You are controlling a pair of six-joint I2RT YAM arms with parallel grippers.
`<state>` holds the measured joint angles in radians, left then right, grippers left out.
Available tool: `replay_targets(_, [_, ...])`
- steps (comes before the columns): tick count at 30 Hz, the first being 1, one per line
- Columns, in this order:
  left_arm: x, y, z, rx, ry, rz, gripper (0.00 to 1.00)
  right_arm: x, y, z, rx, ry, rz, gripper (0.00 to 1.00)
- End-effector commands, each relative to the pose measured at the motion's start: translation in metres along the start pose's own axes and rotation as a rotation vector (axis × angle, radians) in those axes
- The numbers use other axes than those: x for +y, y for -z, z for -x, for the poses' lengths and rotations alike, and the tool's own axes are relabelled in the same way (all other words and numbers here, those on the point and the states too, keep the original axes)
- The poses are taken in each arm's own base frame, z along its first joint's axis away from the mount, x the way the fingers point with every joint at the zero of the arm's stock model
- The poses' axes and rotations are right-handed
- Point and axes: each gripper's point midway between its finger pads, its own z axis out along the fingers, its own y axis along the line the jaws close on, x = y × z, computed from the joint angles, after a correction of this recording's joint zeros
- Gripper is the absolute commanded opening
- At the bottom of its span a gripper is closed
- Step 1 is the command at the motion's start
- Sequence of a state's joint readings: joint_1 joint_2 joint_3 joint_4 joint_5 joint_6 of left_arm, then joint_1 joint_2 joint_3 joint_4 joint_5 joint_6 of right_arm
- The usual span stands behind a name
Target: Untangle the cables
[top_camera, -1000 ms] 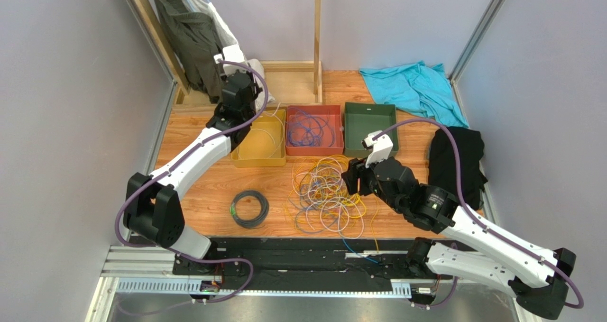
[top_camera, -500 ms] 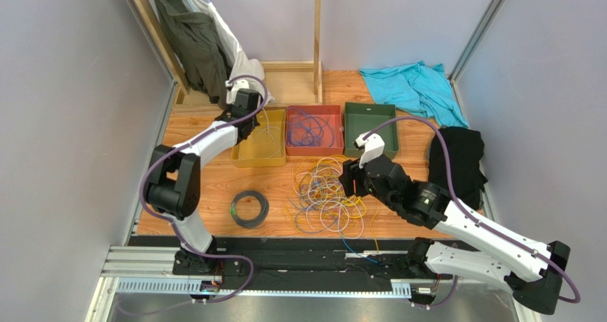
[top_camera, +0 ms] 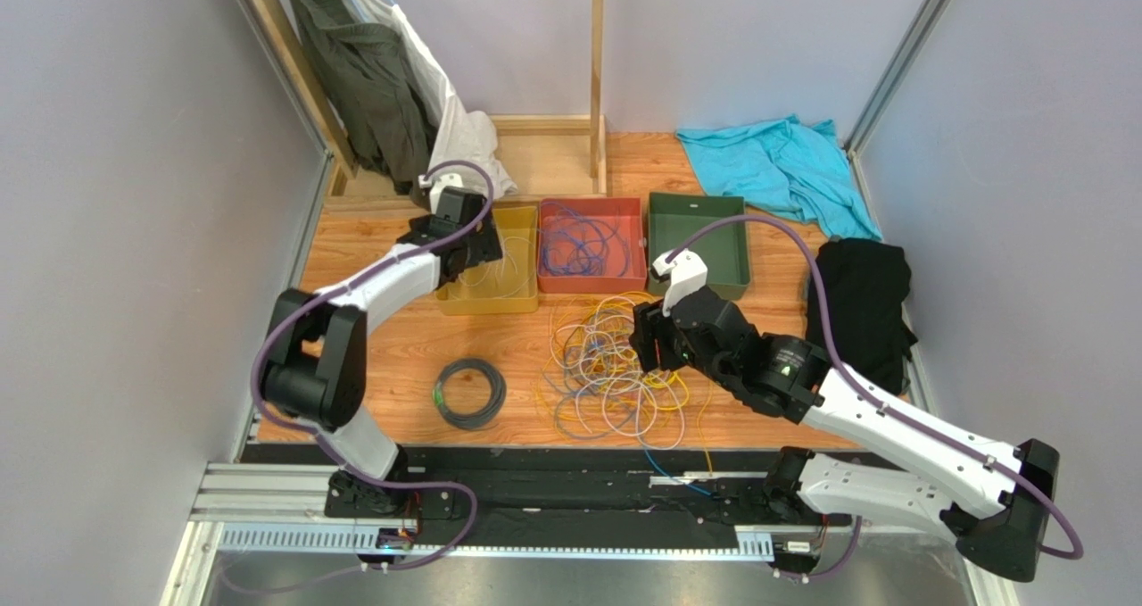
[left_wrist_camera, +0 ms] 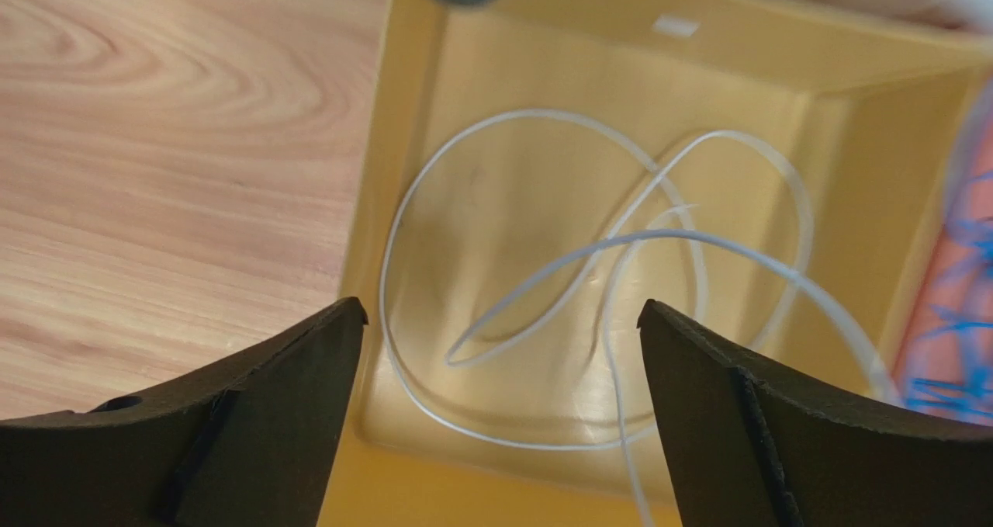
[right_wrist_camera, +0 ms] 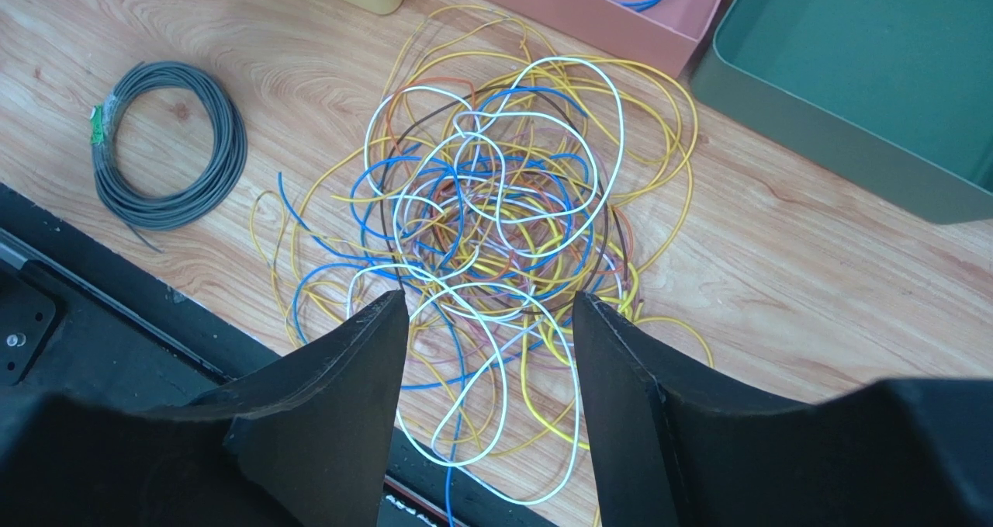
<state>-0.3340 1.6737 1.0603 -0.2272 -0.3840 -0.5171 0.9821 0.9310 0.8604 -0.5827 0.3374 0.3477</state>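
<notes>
A loose tangle of yellow, white and blue cables (top_camera: 614, 365) lies on the wooden table in front of the bins, and fills the middle of the right wrist view (right_wrist_camera: 501, 201). My right gripper (right_wrist_camera: 487, 298) hovers open above its near side, nothing between the fingers; in the top view it (top_camera: 646, 342) sits at the tangle's right edge. My left gripper (left_wrist_camera: 499, 308) stands wide open over the yellow bin (left_wrist_camera: 525, 73), where one white cable (left_wrist_camera: 583, 253) lies in loops. Blue cables (top_camera: 579, 245) lie in the red bin (top_camera: 590, 285).
A green bin (top_camera: 697, 274) stands right of the red one. A neat grey-black coil with a green tag (top_camera: 471, 392) lies left of the tangle. Teal cloth (top_camera: 778, 164) and black cloth (top_camera: 858, 298) lie at the right. Wooden posts (top_camera: 598, 71) and hanging clothes (top_camera: 362, 84) stand behind.
My left gripper came down over the yellow bin and opened, and the white cable now lies loose inside. My right arm has crept left toward the tangle.
</notes>
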Motion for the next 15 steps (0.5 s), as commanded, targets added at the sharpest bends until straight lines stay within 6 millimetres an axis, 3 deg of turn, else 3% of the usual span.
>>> replay_targets(1, [-0.007, 0.054, 0.065, -0.185, 0.086, -0.084, 0.99, 0.012, 0.003, 0.023, -0.049, -0.025, 0.046, 0.58])
replay_targets(4, [-0.002, 0.079, 0.078, -0.220, 0.091, -0.101, 0.99, 0.013, 0.003, 0.022, -0.045, -0.021, 0.050, 0.58])
replay_targets(8, [0.004, 0.102, 0.072, -0.196, 0.063, -0.119, 0.99, 0.011, 0.002, 0.021, -0.049, -0.020, 0.043, 0.58])
replay_targets(13, [0.018, 0.109, 0.068, -0.162, 0.031, -0.058, 0.99, 0.012, 0.004, 0.020, -0.047, -0.037, 0.048, 0.58])
replay_targets(15, [0.014, 0.116, 0.063, -0.146, 0.039, -0.091, 0.99, 0.010, 0.003, 0.017, -0.044, -0.043, 0.040, 0.58])
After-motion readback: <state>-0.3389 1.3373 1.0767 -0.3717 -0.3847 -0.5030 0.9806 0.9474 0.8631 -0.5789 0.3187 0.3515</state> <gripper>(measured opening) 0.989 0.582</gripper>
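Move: The white cable just released lies mostly in the yellow box, its middle about 4 cm to the left hand's right, roughly level with it and some 5 cm below. The red box with the blue cable stands about 20 cm to the hand's right and level; the cable tangle lies some 24 cm right and 18 cm back. From the right hand, the white cable is about 18 cm ahead, 23 cm left and 18 cm lower. Straight up out of the yellow box the left hand lifts quickly, some 12 cm, its fingers already wide open and staying so, tipping about 15 degrees fingertips-up. Near the top it turns to drawing back about 3 cm, away from the released white cable and towards the box's near edge, while part of the tilt comes back. ##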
